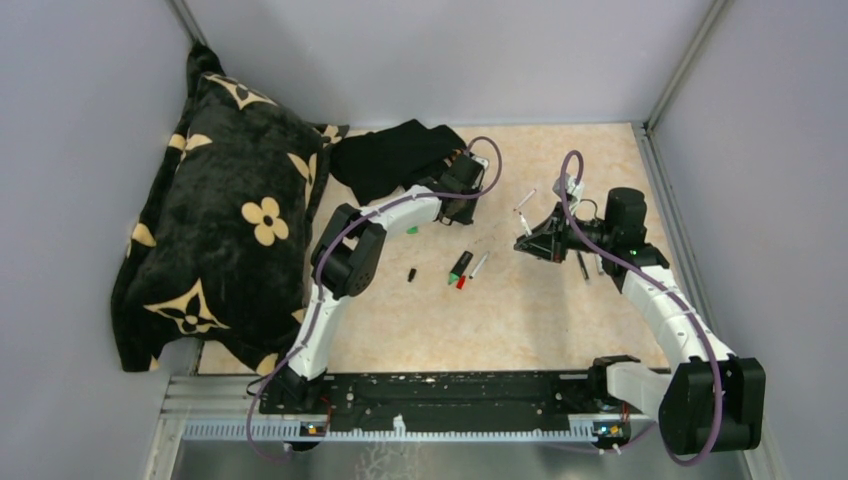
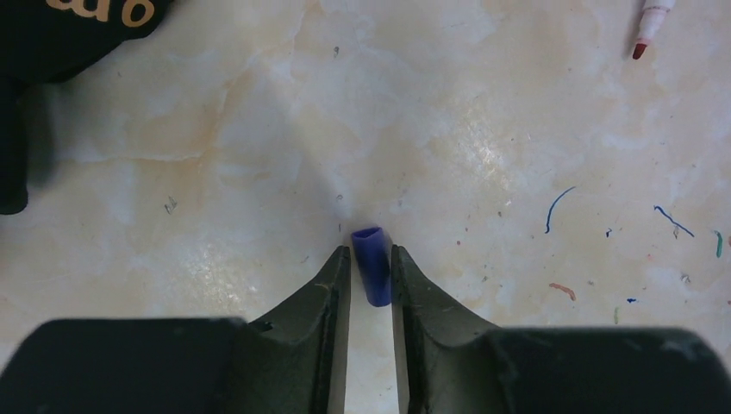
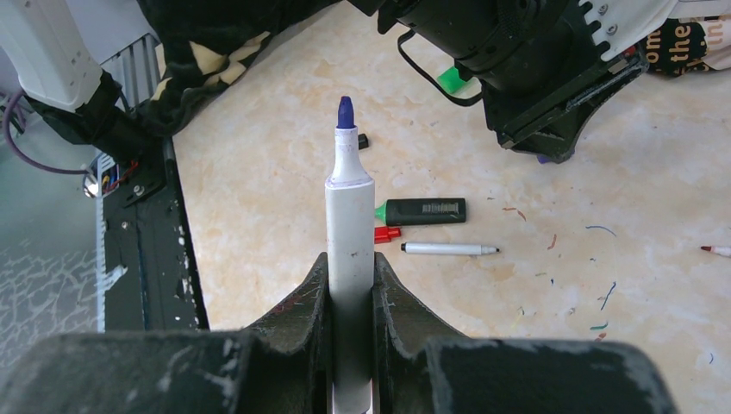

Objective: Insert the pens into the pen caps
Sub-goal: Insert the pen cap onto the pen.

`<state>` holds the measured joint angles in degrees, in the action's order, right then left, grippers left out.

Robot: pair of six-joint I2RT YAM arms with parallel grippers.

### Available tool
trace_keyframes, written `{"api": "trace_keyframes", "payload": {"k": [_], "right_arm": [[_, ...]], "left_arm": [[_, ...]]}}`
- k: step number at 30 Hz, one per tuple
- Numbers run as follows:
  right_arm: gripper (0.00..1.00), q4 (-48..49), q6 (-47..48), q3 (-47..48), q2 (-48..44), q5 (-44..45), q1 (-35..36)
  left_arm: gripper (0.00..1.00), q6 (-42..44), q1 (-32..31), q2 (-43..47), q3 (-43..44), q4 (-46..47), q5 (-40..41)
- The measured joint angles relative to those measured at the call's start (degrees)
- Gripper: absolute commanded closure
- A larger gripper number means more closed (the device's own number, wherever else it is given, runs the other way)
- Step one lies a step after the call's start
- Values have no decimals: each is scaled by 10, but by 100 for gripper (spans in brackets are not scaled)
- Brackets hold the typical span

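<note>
A purple pen cap (image 2: pixel 372 266) lies on the table between the fingers of my left gripper (image 2: pixel 371 259), which is closing on it at the far middle (image 1: pixel 461 204). My right gripper (image 3: pixel 350 272) is shut on a white-barrelled pen (image 3: pixel 349 224) with its bare purple tip pointing toward the left arm. Between the arms lie a black marker (image 3: pixel 425 210), a red cap (image 3: pixel 386 234), a white pen with a black tip (image 3: pixel 448 249), a black cap (image 1: pixel 411 274) and a green cap (image 1: pixel 411 230). A red-tipped pen (image 2: pixel 648 24) lies farther off.
A big black pillow with tan flowers (image 1: pixel 230 220) fills the left side. A black cloth (image 1: pixel 395 155) lies at the back, just behind the left gripper. Two more pens (image 1: pixel 590 264) rest right of the right gripper (image 1: pixel 530 240). Grey walls enclose the table.
</note>
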<state>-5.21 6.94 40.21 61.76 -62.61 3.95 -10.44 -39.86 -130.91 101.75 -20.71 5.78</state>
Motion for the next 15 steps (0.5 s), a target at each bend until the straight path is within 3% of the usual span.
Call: {"api": "trace_keyframes", "payload": {"k": [9, 15], "right_arm": [[100, 0, 0, 0, 0, -1, -3], [100, 0, 0, 0, 0, -5, -4]], "left_arm": [[99, 21, 1, -9, 16, -14, -9], [100, 66, 1, 3, -2, -7, -16]]}}
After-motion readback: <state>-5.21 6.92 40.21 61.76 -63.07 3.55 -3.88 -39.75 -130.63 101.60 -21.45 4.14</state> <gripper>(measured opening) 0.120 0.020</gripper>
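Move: The purple cap lies right between the left hand's parted fingertips, at most about 1 cm below the hand point. The green cap is some 12 cm to the left of it and 2 cm nearer the base; the black highlighter is about 11 cm back and 1 cm left, the small white pen about 11 cm back and 3 cm right. From the right hand, which holds the blue-tipped pen, the purple cap is roughly 17 cm ahead, 11 cm left and 18 cm below. The left fingers close from about a third open to nearly shut and pinch the purple cap from both sides. The left hand otherwise stays in place just above the table, its wrist turning clockwise by only some 5 degrees as the grip closes. ##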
